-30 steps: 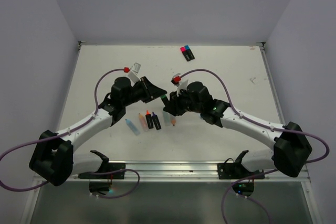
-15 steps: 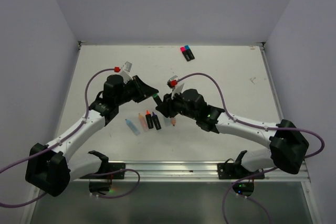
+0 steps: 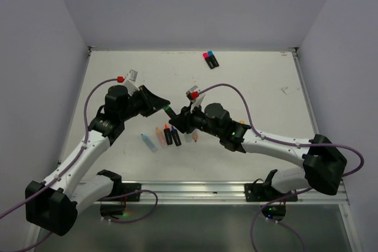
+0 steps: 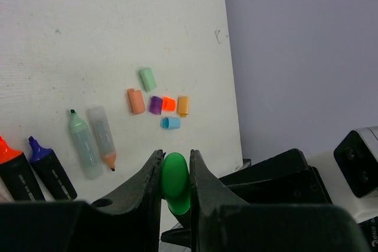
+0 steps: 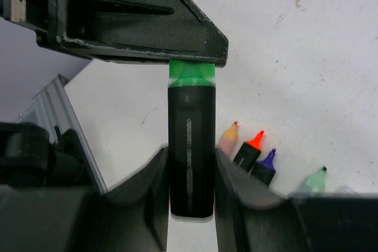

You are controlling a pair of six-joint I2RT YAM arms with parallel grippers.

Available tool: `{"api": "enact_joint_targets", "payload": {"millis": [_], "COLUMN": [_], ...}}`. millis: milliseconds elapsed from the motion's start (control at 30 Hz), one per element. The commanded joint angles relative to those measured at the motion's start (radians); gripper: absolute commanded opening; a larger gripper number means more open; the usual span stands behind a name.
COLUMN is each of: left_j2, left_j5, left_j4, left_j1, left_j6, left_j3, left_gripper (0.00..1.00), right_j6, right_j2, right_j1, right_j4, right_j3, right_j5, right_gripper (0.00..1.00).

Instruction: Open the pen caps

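Observation:
A black highlighter pen [image 5: 190,146] hangs above the table, its green pen cap [image 5: 191,75] seated on its far end. My right gripper [image 5: 190,159] is around the black body. My left gripper [image 4: 175,157] is shut on the green cap [image 4: 175,182]. From above, the two grippers meet tip to tip around the pen [image 3: 168,109] over the table's middle. Several loose pen caps lie in a cluster on the table, among them a cyan cap [image 4: 170,123], a purple cap [image 4: 155,105] and a pale green cap [image 4: 147,79].
Several uncapped pens lie in a row under the grippers, such as an orange-tipped pen [image 5: 251,149], a purple-tipped pen [image 5: 264,166] and a pale blue pen [image 3: 147,141]. Two capped pens [image 3: 209,59] rest near the table's far edge.
Both grippers have shifted left together with the green-capped pen between them. The left arm has swung outward to the left and the right arm has stretched after it.

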State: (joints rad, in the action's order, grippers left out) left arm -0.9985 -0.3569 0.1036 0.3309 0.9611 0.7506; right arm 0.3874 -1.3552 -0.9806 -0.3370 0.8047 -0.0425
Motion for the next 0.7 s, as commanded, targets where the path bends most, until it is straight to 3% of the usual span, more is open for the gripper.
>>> {"api": "enact_joint_targets", "payload": {"millis": [0,200,400,567,667], "left_j2": [-0.003,-0.026,-0.009,0.029,0.060], "left_j5": [0.437,0.394,0.362,0.297,0.257], "left_j4": [-0.110,-0.120,-0.154,-0.117,-0.105], "left_j1": [-0.179,-0.208,-0.213,-0.213,-0.213], "left_j6": [-0.145,-0.119,-0.125,-0.173,-0.185], "left_j3": [0.065,0.084,0.060,0.046,0.023], "left_gripper": [0.00,0.00,0.00,0.00,0.00], "right_j6": [0.016,0.031,0.030,0.030,0.028], "right_j2": [0.021,0.047,0.061,-0.056,-0.142], "right_j1": [-0.030,-0.053,-0.055,-0.056,-0.053], "right_j4": [0.254,0.250,0.306,0.466,0.477], "right_j3": [-0.081,-0.110,-0.095,0.042,0.109], "right_j5": [-0.085,-0.080,0.042,0.226,0.222], "right_gripper": [0.00,0.00,0.00,0.00,0.00]}}
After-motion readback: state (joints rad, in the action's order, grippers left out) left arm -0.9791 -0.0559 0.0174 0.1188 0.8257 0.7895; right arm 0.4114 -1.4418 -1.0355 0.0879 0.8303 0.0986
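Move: The left fingers already hold the green cap; the green pen's body, gripped by the right hand, has its middle about 3 cm back, 4 cm right and 2 cm below them. About 20 cm beneath the right hand lie the uncapped pens: purple some 5 cm ahead and 2 cm left, orange-red 5 cm ahead and 6 cm left, mint 7 cm ahead and 3 cm right. Left hand pulls the green cap off about 13 cm left and forward; right lowers the pen some 11 cm. ##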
